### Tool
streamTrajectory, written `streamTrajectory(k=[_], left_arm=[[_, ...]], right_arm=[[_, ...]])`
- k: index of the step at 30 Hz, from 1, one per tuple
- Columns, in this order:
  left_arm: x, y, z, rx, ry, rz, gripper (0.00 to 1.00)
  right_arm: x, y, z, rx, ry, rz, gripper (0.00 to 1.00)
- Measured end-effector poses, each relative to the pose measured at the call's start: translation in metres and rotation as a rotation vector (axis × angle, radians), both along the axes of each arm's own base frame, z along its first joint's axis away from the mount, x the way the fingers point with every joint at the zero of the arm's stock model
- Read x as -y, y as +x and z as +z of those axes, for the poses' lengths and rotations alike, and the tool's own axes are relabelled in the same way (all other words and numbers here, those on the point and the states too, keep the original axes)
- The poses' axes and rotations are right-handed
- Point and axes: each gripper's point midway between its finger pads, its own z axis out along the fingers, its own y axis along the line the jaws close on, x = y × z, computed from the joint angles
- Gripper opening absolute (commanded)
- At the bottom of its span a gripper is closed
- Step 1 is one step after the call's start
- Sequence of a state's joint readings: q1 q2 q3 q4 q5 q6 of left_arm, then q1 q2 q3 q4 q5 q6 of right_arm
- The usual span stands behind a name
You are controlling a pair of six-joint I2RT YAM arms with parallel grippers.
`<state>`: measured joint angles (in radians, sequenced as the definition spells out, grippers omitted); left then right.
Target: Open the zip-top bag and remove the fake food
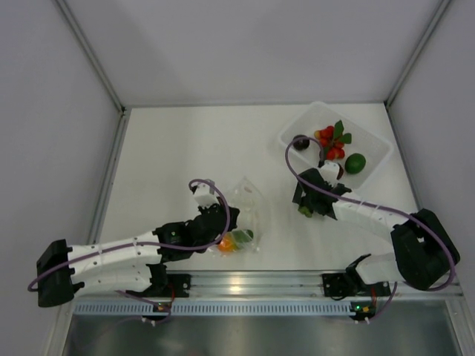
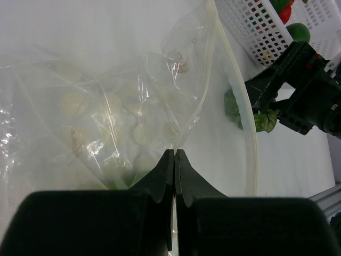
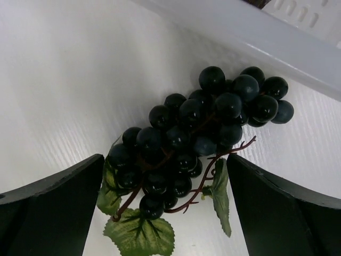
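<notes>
The clear zip-top bag lies crumpled near the table's front, its mouth rim curving up on the right. My left gripper is shut on a fold of its film. Orange and green fake food shows inside the bag beside that gripper. A dark grape bunch with green leaves lies on the table between the wide-apart fingers of my open right gripper, untouched by them. From above, that gripper covers the grapes; only a leaf shows.
A rigid translucent tub at the back right holds red clustered pieces, a green round piece and a dark one. Its wall runs just beyond the grapes. The right arm's purple cable loops beside it.
</notes>
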<state>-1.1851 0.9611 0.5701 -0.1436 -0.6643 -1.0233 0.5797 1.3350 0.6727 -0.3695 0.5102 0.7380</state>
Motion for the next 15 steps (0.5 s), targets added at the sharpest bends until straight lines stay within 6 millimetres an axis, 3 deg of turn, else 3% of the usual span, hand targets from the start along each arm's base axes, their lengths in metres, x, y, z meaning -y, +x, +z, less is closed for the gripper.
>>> streamTrajectory(k=[3, 7, 10, 11, 15], left_arm=[[-0.001, 0.000, 0.004, 0.005, -0.011, 0.000, 0.00], [-0.001, 0.000, 0.006, 0.007, -0.018, -0.002, 0.00], [-0.001, 0.000, 0.006, 0.007, -0.021, -0.002, 0.00], [-0.001, 0.000, 0.006, 0.007, -0.020, -0.003, 0.00], [-0.001, 0.000, 0.006, 0.004, -0.022, -0.005, 0.00]], right_arm=[[0.000, 0.004, -0.005, 0.018, 0.014, -0.030, 0.93], [0.005, 0.005, -0.025, -0.004, 0.002, -0.058, 0.88], [0.004, 0.011, -0.024, 0.019, 0.014, -0.067, 0.72], [0.003, 0.012, -0.024, 0.026, 0.019, -0.068, 0.57], [0.003, 0.012, -0.023, 0.045, 0.041, -0.069, 0.42]])
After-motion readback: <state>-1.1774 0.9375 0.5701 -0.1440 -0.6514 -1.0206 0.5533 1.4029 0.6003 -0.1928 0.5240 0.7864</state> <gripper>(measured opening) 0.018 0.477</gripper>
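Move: The bunch of black grapes lies on the table right under the right hand's open fingers, its middle about 2 cm ahead, 1 cm to the right and some 3 cm below. Its leafy end points back towards the robot. The white basket's middle is about 19 cm ahead and 7 cm to the right of that hand, and the zip-top bag about 24 cm to its left and 4 cm back. From the left hand the grapes lie roughly 27 cm to the right, 8 cm ahead and 14 cm below. The grapes are straddled near their leafy end: the right hand sinks about 2.5 cm onto them with its fingers wide, easing forward roughly 1 cm. As it stops going down, the fingers close to about half open and pinch the stem-and-leaf half of the bunch from both sides. ##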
